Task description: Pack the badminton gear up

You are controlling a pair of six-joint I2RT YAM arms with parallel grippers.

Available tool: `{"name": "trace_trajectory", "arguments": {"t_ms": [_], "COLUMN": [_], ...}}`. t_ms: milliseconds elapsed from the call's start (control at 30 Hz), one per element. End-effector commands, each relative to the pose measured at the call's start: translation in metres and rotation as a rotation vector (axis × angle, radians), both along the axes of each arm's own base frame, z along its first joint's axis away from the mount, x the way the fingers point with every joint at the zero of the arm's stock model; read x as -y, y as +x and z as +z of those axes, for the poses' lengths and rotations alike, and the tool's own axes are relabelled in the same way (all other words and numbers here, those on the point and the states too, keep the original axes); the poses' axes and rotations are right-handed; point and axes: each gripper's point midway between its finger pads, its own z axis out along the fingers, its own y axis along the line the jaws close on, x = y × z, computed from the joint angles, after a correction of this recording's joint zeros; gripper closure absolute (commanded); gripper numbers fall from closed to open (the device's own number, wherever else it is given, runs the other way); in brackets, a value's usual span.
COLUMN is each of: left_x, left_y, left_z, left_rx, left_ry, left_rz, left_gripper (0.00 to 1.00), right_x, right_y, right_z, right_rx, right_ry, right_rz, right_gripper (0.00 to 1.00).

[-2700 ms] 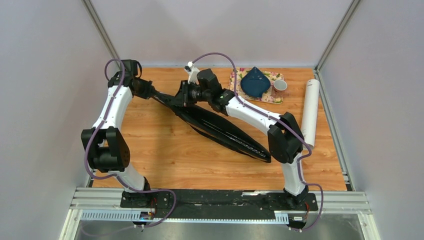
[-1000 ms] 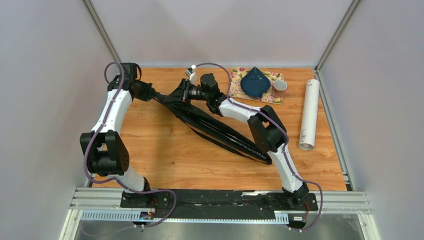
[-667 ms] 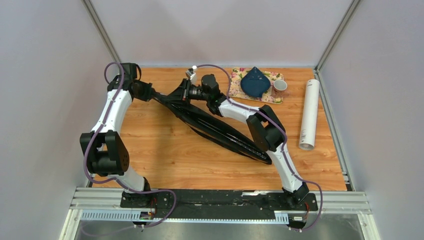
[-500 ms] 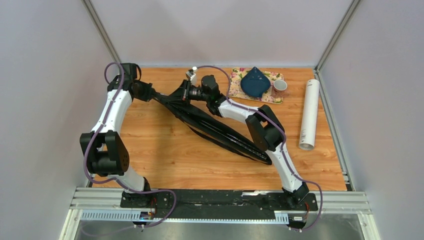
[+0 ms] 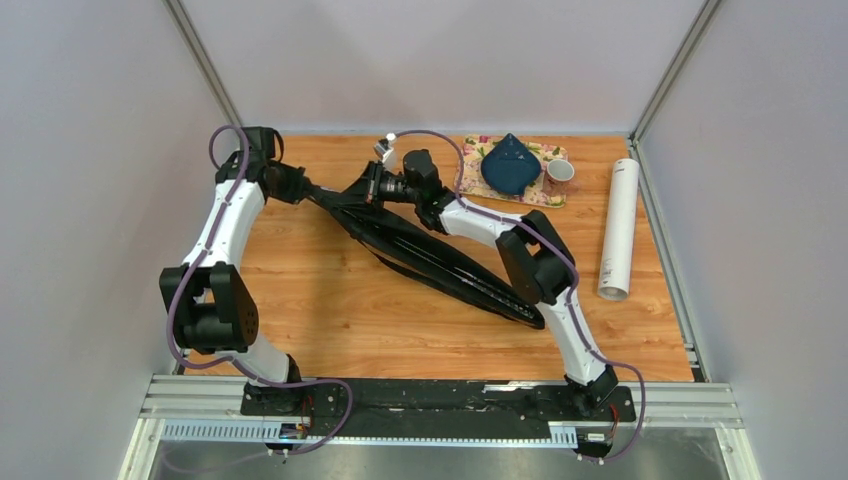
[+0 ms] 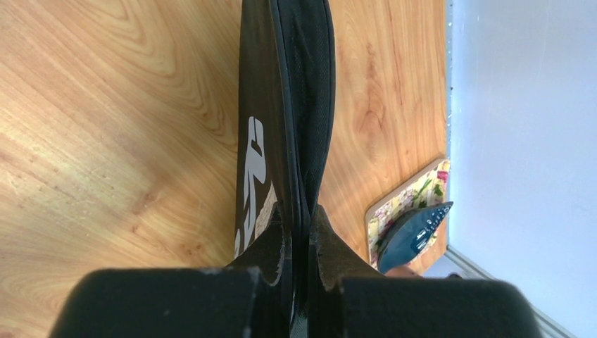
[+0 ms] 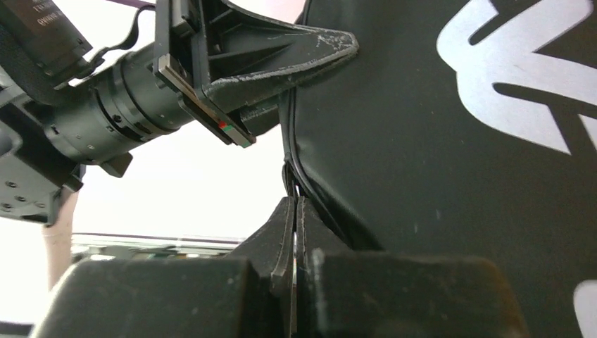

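Observation:
The long black racket cover [image 5: 440, 262] lies slantwise across the wooden table, its narrow end at the back left. My left gripper [image 5: 312, 192] is shut on that narrow end, and in the left wrist view its fingertips [image 6: 301, 220] pinch the cover's [image 6: 285, 105] folded edge. Just to the right, my right gripper [image 5: 366, 186] is at the cover's upper edge. In the right wrist view its jaws [image 7: 296, 203] are pressed together on a thin black cord running off the cover [image 7: 450, 141]. The white tube [image 5: 619, 228] lies along the right side.
A floral tray [image 5: 478, 172] with a blue dish [image 5: 511, 165] and a small cup [image 5: 560, 171] stands at the back right. The tray also shows in the left wrist view [image 6: 412, 201]. Grey walls close in the table on three sides.
My right gripper's jaws have closed at the cover's edge. The right arm's elbow swung inward earlier. The left arm and the cover have stayed put.

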Motion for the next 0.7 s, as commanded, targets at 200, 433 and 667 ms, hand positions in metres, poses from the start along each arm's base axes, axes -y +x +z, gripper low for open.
{"name": "trace_trajectory", "arguments": {"t_ms": [200, 433, 667], "left_x": [-0.018, -0.049, -0.082], "left_y": [-0.021, -0.012, 0.014], "left_z": [0.009, 0.013, 0.013], "left_rx": [-0.034, -0.038, -0.046], "left_ry": [0.005, 0.056, 0.145], "left_rz": [0.183, 0.255, 0.228], "left_gripper": [1.00, 1.00, 1.00], "right_x": [0.058, 0.110, 0.210], "right_y": [-0.026, -0.055, -0.091], "right_z": [0.017, -0.014, -0.051], "right_rx": [0.210, 0.201, 0.227], "right_ry": [-0.176, -0.301, -0.597], "right_rz": [-0.093, -0.107, -0.204], "right_gripper": [1.00, 1.00, 1.00]}}
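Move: The right hand has the zip pull of the black racket bag in its shut fingers. The bag's near end, the way the zip runs, lies about 43 cm to its right, some 24 cm back and roughly 15 cm lower. The blue pouch on the flowered tray stands about 41 cm right and 11 cm ahead of it, some 14 cm lower. The left hand holds the bag's far-left end, with the zip pull about 7 cm to its right and 1 cm back. Rightward and back along the bag's edge the right hand draws the pinched zip pull, gathering speed over about 16 cm right and 8 cm back, sinking some 5 cm as its left-pointing fingers tip down about 25 degrees. The left hand keeps its pinch on the bag's end, eases back a centimetre, then tugs nearly 5 cm to the left, turning about 10 degrees counter-clockwise. ##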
